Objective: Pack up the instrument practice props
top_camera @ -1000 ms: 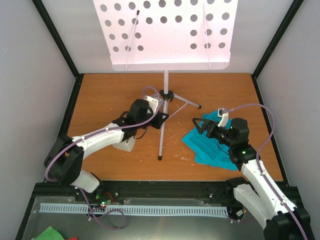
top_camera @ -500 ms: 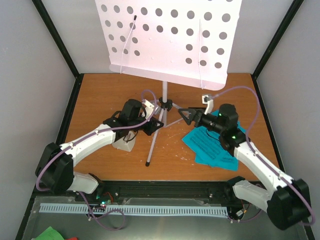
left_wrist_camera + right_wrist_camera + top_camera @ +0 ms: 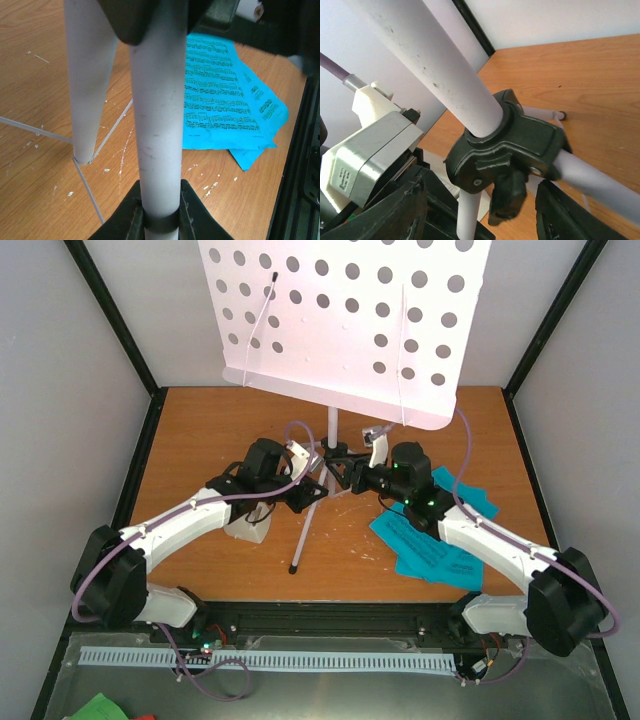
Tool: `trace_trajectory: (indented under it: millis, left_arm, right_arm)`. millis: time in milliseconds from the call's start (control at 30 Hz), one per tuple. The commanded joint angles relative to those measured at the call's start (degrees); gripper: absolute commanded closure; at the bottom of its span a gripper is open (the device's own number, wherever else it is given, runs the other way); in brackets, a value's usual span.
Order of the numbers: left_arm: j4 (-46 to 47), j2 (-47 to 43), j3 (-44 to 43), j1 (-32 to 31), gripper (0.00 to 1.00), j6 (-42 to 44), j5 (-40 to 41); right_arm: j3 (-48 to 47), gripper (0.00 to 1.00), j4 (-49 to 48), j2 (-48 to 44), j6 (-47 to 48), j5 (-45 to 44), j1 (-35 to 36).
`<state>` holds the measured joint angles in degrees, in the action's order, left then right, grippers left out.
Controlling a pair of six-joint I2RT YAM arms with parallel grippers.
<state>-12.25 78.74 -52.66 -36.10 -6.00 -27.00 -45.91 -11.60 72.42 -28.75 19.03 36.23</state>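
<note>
The pale lilac music stand [image 3: 330, 425] leans, its perforated tray [image 3: 345, 320] high at the back. My left gripper [image 3: 306, 491] [image 3: 160, 220] is shut on one of the stand's legs [image 3: 157, 125]; the lower end of the centre post hangs beside it. My right gripper [image 3: 347, 476] [image 3: 480, 215] is open, its fingers [image 3: 385, 215] on either side of the black tripod hub [image 3: 507, 142] and its knob [image 3: 507, 200], with gaps on both sides. Cyan sheet-music pages [image 3: 440, 545] [image 3: 220, 100] lie on the table under my right arm. The white metronome [image 3: 248, 527] is mostly hidden under my left arm.
Black frame posts and pale walls close in the wooden table [image 3: 200, 440] on three sides. A black rail [image 3: 330, 615] runs along the near edge. The stand's held leg tip [image 3: 294, 567] is near the front. A green object [image 3: 100, 708] lies below the table.
My right arm swung left off the cyan pages to the stand's hub, its jaws narrowing. The stand tilted and its tray shifted right while my left gripper kept its hold on the leg.
</note>
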Motion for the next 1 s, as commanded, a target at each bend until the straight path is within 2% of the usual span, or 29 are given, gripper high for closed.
trace_trajectory:
  millis: [0,100,267,500,600,767,967]
  left_arm:
    - [-1.64,-0.26,-2.27,-0.29,1.00,4.62,0.37]
    - [-1.71,-0.41,-2.27,-0.29,1.00,4.60,0.27]
    - [-1.73,-0.43,-2.28,-0.29,1.00,4.62,0.48]
    - [-1.87,-0.26,-2.44,-0.29,1.00,4.73,0.73]
    - [-2.00,-0.25,-2.53,-0.23,1.00,4.73,0.69]
    - [-2.12,-0.35,-2.62,-0.29,1.00,4.68,0.73]
    - [-2.17,-0.25,-2.62,-0.28,1.00,4.68,0.44]
  right_arm:
    - [0.62,0.41,0.89,-3.90,0.79,-8.93,0.42]
    - [0.28,0.46,0.97,-3.85,0.72,-8.56,0.47]
    - [-0.19,0.69,-0.03,-2.58,1.31,-4.72,0.42]
    - [2.31,0.90,-2.28,-3.22,6.09,-2.32,0.50]
    - [2.33,0.93,-0.08,-4.22,13.53,-4.77,1.00]
    - [0.57,0.96,6.36,-5.67,33.68,-11.87,3.33]
    - [0.10,0.92,8.03,-7.64,56.17,-21.20,6.99]
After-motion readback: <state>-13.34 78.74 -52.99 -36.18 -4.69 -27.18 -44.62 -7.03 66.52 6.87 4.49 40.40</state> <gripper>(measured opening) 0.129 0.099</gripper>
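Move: The black knob on the stand's collar sits almost between the right hand's parted fingers, roughly 1 cm ahead and 1 cm to the right, at their height. The collar and pole are about 4 cm ahead; the stand leg in the left hand's grip is some 4 cm back, 3 cm left and 7 cm lower. The blue sheets lie about 20 cm right, 11 cm back, 21 cm below. From the left hand the knob is 5 cm ahead, 4 cm right, 7 cm up. The collar's black knob gets pinched by the right hand, which first eases about 1.5 cm right and 1 cm up, then shuts its half-open fingers. With the grip kept and the hand nearly in place, the wrist rolls some 35 degrees counter-clockwise, seen along the fingers from the hand. The left hand stays put, still gripping the stand leg. ##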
